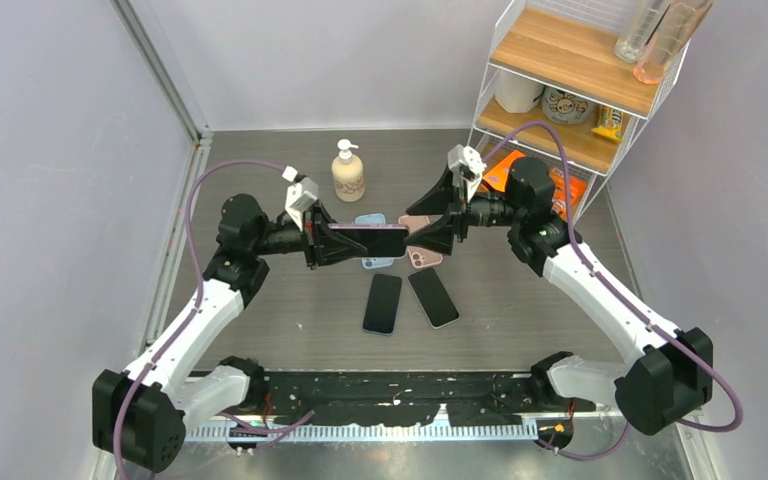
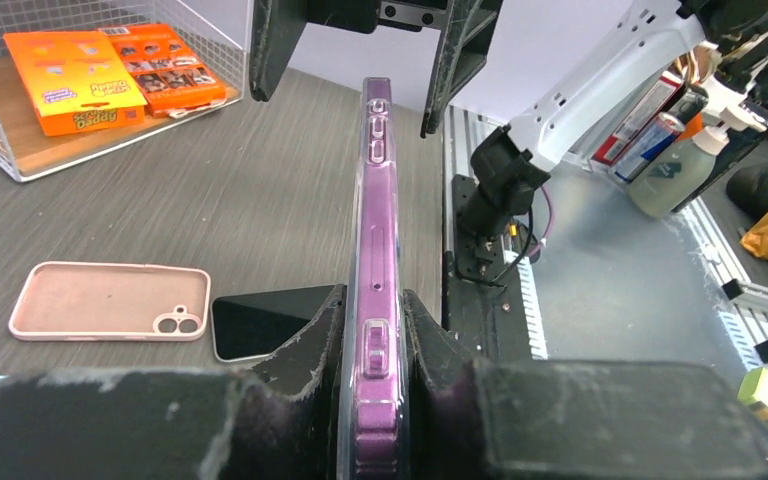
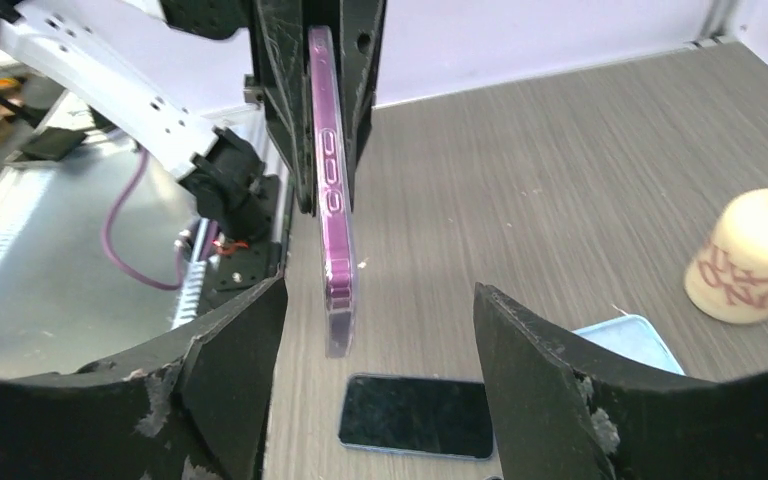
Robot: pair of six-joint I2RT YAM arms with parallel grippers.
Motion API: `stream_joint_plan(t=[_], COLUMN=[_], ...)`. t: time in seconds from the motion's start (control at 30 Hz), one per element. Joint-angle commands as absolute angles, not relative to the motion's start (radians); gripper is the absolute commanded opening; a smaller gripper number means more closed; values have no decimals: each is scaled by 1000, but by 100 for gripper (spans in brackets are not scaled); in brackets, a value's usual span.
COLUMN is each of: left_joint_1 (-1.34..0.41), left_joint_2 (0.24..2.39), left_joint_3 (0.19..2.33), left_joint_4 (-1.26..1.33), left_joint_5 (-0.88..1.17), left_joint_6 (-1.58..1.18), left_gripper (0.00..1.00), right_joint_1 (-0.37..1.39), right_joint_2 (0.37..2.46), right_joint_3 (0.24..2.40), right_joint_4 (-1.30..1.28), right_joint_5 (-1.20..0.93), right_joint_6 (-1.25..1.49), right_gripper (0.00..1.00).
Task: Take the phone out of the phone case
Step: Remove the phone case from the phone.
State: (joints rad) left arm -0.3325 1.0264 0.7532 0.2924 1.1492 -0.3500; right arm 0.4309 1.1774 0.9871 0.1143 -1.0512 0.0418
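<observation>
A purple phone (image 1: pixel 375 240) in a clear phone case hangs level above the table's middle. My left gripper (image 1: pixel 335 243) is shut on its left end. In the left wrist view the phone (image 2: pixel 377 200) stands edge-on, pinched between my left gripper's (image 2: pixel 375 320) black pads. My right gripper (image 1: pixel 430 235) is open at the phone's right end. In the right wrist view the cased phone (image 3: pixel 330 200) points at my right gripper (image 3: pixel 380 290), its free end nearer the left finger (image 3: pixel 230 360) and touching neither finger.
On the table below lie two bare black phones (image 1: pixel 382 303) (image 1: pixel 433 297), a pink case (image 2: pixel 100 300), a blue case (image 3: pixel 630 340) and a soap bottle (image 1: pixel 348 172). A wire shelf rack (image 1: pixel 570 90) with orange boxes (image 2: pixel 70 80) stands at the back right.
</observation>
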Motion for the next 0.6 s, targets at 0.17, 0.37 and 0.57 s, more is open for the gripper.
stream_joint_plan(t=[0.17,0.37,0.57], left_joint_1=[-364,-387,-436], left_joint_2=[1010,1023,1010], left_joint_3=[726,719,730], left_joint_4=[576,587,515], left_joint_5=[1108,1106,1179], left_joint_6=[-504,-487,-311], left_gripper=[0,0,0], right_joint_1=[431,432,443], right_joint_2=[1234,1251,1289], right_joint_3=[983,960,927], right_joint_4=[485,531,726], right_joint_5=[-1184,-1213,-1278], right_joint_6=[336,394,587], right_gripper=[63,12,5])
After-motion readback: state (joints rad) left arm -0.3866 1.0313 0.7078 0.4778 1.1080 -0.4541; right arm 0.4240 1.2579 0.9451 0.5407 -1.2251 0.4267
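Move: My left hand already grips the phone case with the phone in it; its middle is some 3 cm to that hand's right. From my open right hand it lies about 8 cm left and 1 cm back, at hand height, with the free end already between the fingertips. On the table, roughly 24 cm below, the pink case lies 10 cm ahead and 2 cm right of my right hand, the blue case 10 cm ahead and 8 cm left, and the nearer black phone 5 cm back and 6 cm left. I close my right fingers from wide open and pinch the free right-hand end of the cased phone, while that hand rises about 2 cm, draws back about 2 cm, edges a centimetre left early on and turns some 10 degrees counter-clockwise. My left hand keeps its grip on the other end, easing about 1 cm right and slightly up. ##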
